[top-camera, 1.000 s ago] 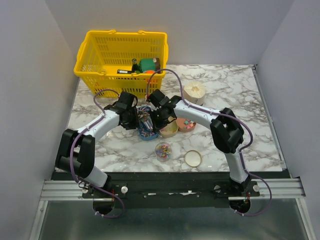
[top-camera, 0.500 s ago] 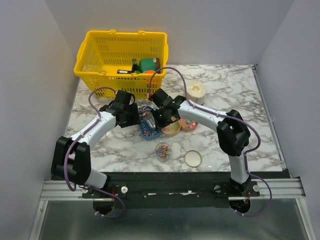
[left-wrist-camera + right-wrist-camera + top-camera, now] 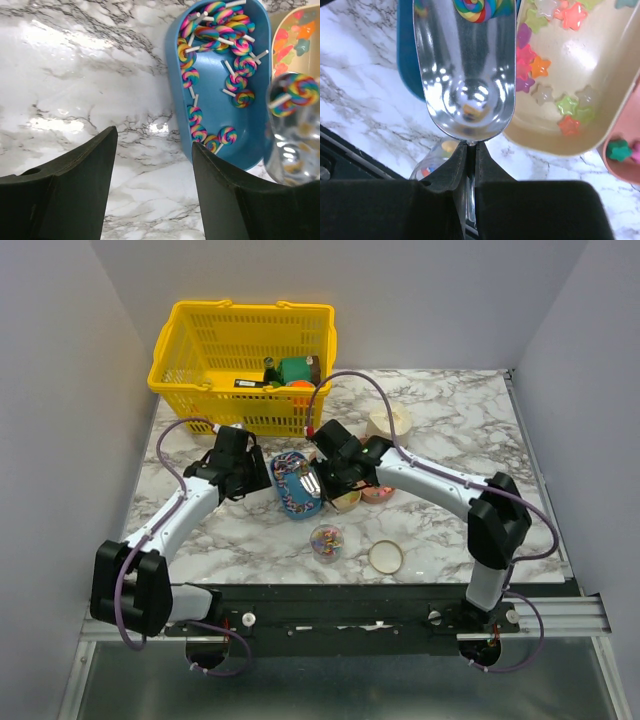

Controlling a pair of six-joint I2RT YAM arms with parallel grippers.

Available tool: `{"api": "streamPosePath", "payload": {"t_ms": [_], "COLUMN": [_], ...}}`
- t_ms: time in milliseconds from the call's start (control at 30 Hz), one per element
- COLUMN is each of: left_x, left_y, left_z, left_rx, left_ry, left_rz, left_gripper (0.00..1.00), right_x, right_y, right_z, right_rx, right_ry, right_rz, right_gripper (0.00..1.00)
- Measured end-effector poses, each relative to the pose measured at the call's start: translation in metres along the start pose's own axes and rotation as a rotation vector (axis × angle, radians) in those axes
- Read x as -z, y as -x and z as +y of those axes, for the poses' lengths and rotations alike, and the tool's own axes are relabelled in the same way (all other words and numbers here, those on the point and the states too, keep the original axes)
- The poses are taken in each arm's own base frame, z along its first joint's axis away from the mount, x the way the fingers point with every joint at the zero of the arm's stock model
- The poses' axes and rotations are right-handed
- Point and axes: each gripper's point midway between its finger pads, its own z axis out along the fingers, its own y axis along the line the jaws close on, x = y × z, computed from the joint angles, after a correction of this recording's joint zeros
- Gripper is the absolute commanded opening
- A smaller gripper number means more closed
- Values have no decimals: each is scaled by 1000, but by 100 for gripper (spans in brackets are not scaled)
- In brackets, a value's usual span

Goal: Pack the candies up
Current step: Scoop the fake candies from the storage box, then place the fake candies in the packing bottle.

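The candies lie in oval trays: rainbow swirl lollipops (image 3: 220,30) in a blue tray (image 3: 295,502), star shapes (image 3: 570,20) in a beige tray (image 3: 570,55), more in a pink tray (image 3: 612,165). My right gripper (image 3: 471,150) is shut on the handle of a metal scoop (image 3: 465,75), which hovers over the blue and beige trays with one lollipop (image 3: 475,7) at its front. My left gripper (image 3: 153,142) is open over bare marble just left of the blue tray (image 3: 220,105), with nothing between its fingers. A clear jar (image 3: 326,540) with several candies stands nearer the front.
A round lid (image 3: 385,557) lies right of the jar. A yellow basket (image 3: 200,350) with goods stands at the back left, close behind both grippers. A cream cup (image 3: 390,422) sits at the back, right of centre. Grey walls close in both sides.
My left gripper has opened and drawn back leftward off the blue tray. The right gripper, still holding the scoop, has shifted slightly to the right over the trays.
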Motion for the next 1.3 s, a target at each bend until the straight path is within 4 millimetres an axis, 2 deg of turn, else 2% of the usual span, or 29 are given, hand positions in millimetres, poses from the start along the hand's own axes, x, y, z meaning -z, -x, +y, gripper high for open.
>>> {"api": "streamPosePath", "payload": {"t_ms": [267,367,500,733,1000,1300], "left_x": [16,18,17,17,17,17], "left_y": [13,14,13,15,18,19], "left_z": [7,9,10,10,8,8], "left_rx": [12,13,14,14,14,10], "left_ry": [-4,-2,0,0,-6,-8], "left_rz": [-120,-141,-148,-157,-168,-172], "left_gripper": [74,74,74,75,75,75], "right_x": [68,87,102,114,109,109], "right_y": [-9,-24,-47,-90,-138,-148], "right_z": [11,13,15,21,25,37], "right_rx": [43,56,72,115,90,77], "right_ry": [-2,1,-5,-8,49,97], "right_rz": [-92,-91,-55,51,230,320], "right_gripper": [1,1,1,1,1,1]}}
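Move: The clear round storage box stands about 11 cm back of the right hand, 1 cm to its right and 8 cm below. The blue lollipop box is 4 cm ahead and 7 cm left of that hand; the tan box is 6 cm ahead and 4 cm right. The lid ring lies 14 cm back and 16 cm right. From the left hand, the storage box is some 15 cm back and 16 cm right. The loaded scoop, still pinched by its handle in the right fingers, is carried from the blue box back to the storage box: about 17 cm back and 7 cm right, rising 7 cm on the way, then sinking 4 cm. The fingertips swing back some 15 degrees late on. The open left hand backs off 2–3 cm up and left. ##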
